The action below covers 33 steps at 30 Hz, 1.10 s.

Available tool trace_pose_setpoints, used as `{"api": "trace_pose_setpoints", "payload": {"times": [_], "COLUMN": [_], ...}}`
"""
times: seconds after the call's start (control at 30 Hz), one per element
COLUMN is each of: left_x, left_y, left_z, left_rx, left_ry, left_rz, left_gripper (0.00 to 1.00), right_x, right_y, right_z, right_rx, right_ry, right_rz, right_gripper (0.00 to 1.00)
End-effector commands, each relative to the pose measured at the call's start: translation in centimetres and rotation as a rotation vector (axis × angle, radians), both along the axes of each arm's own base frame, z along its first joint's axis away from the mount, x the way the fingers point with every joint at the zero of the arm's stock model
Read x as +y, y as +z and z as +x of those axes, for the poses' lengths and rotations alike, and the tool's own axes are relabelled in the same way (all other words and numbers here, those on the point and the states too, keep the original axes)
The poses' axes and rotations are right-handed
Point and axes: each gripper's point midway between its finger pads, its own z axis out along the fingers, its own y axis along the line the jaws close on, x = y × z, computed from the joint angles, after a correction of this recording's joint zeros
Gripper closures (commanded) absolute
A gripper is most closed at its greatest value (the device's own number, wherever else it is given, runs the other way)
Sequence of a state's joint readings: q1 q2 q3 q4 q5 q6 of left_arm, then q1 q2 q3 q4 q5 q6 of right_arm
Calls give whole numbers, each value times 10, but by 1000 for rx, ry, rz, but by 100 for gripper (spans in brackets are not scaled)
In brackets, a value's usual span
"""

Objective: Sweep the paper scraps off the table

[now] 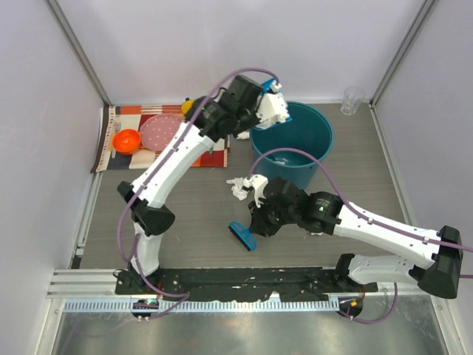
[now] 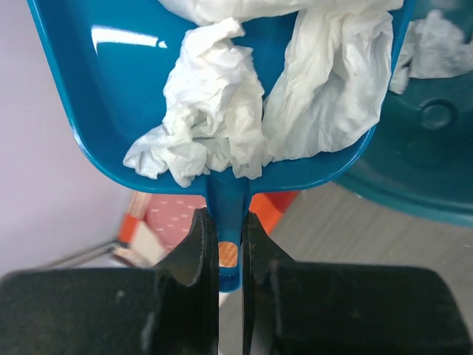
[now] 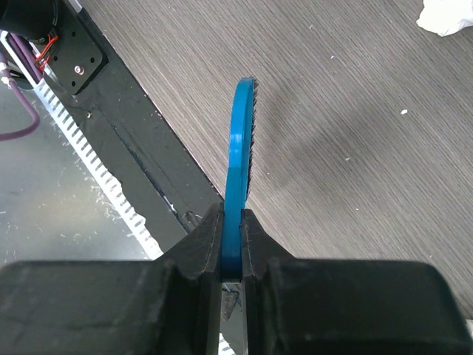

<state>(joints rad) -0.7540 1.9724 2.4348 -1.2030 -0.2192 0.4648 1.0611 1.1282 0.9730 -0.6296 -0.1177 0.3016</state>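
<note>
My left gripper (image 2: 229, 222) is shut on the handle of a blue dustpan (image 2: 111, 96) held at the rim of the teal bucket (image 1: 295, 144). At least three crumpled white paper scraps (image 2: 214, 103) lie in the pan. Another scrap (image 2: 436, 44) rests inside the bucket. My right gripper (image 3: 233, 222) is shut on a blue hand brush (image 3: 240, 140), whose head (image 1: 242, 237) is low over the table (image 1: 192, 222). One paper scrap (image 1: 240, 186) lies on the tabletop just left of the bucket and beyond the brush; it shows again as a white scrap (image 3: 447, 15) in the right wrist view.
A striped placemat (image 1: 118, 159) at the back left carries an orange bowl (image 1: 127, 140) and a pink plate (image 1: 161, 133). A clear glass (image 1: 352, 100) stands at the back right. White walls close in the sides, and a metal rail (image 1: 222, 279) runs along the near edge.
</note>
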Motion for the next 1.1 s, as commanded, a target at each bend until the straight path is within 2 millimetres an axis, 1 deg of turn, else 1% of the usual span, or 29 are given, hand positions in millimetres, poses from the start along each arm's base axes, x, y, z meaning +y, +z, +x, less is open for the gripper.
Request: {"api": "trace_pose_setpoints", "payload": {"times": [0.0, 0.03, 0.07, 0.1, 0.17, 0.2, 0.23, 0.27, 0.3, 0.33, 0.37, 0.4, 0.43, 0.47, 0.53, 0.57, 0.63, 0.73, 0.97, 1.03, 1.07], "left_x": [-3, -5, -2, -11, -14, -19, -23, -22, -24, -25, -24, -25, -26, -29, -31, -35, -36, -40, -35, -31, -27], "left_y": [64, 69, 76, 85, 88, 96, 85, 98, 99, 87, 97, 97, 92, 98, 99, 106, 109, 111, 114, 119, 117], "left_z": [23, 24, 25, 24, 24, 24, 25, 23, 22, 22, 21, 20, 19, 17, 18, 17, 16, 13, 12, 11, 12], "left_rx": [-372, -402, -442, -490, -528, -568, -569, -612, -632, -628, -667, -680, -680, -706, -730, -764, -787, -800, -816, -816, -797], "left_ry": [81, 84, 115, 90, 88, 80, 62, 72, 37, 16, 29, 8, -3, -2, -19, -10, -23, -27, -11, 17, 21], "left_rz": [175, 196, 228, 255, 294, 305, 350, 329, 381, 423, 402, 445, 466, 458, 507, 489, 531, 540, 551, 527, 534], "left_gripper": [100, 100, 100, 100, 100, 100, 100, 100, 100, 100, 100, 100, 100, 100, 100, 100, 100, 100, 100, 100, 100], "right_x": [16, 16, 16, 16, 16, 16, 16, 15, 14, 13, 12, 12, 11, 11, 12, 12, 13, 13, 11, 12, 13], "right_y": [26, 26, 26, 27, 26, 26, 27, 26, 27, 28, 29, 28, 28, 28, 29, 27, 27, 28, 30, 29, 33], "right_z": [3, 4, 4, 3, 3, 3, 3, 3, 3, 3, 3, 4, 3, 3, 3, 3, 4, 5, 7, 9, 11], "right_rx": [-33, -35, -37, -37, -36, -35, -37, -37, -40, -44, -46, -46, -46, -47, -45, -43, -44, -49, -62, -67, -73], "right_ry": [19, 19, 20, 19, 19, 18, 19, 16, 13, 13, 12, 7, 8, 10, 11, 11, 11, 7, -2, -6, -9], "right_rz": [90, 94, 95, 98, 97, 97, 98, 96, 99, 101, 103, 101, 101, 103, 104, 100, 96, 97, 92, 82, 85], "right_gripper": [99, 99, 99, 99, 99, 99, 99, 99, 99, 99, 99, 99, 99, 99, 99, 99, 99, 99, 99, 99, 99]}}
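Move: The left hand holds the loaded blue dustpan high. The teal bin's middle is about 16 cm to its right, level with it fore and aft, and some 22 cm below. The paper scraps on the pan lie roughly 10 cm ahead, 6 cm right and 7 cm below. The yellow mug stands about 16 cm ahead, 12 cm left and 28 cm below. From the right hand the bin is about 25 cm ahead, 12 cm right and 6 cm below. The left hand, still gripping the dustpan, edges right towards the bin and rises about 7 cm, rolling left-side-up. ##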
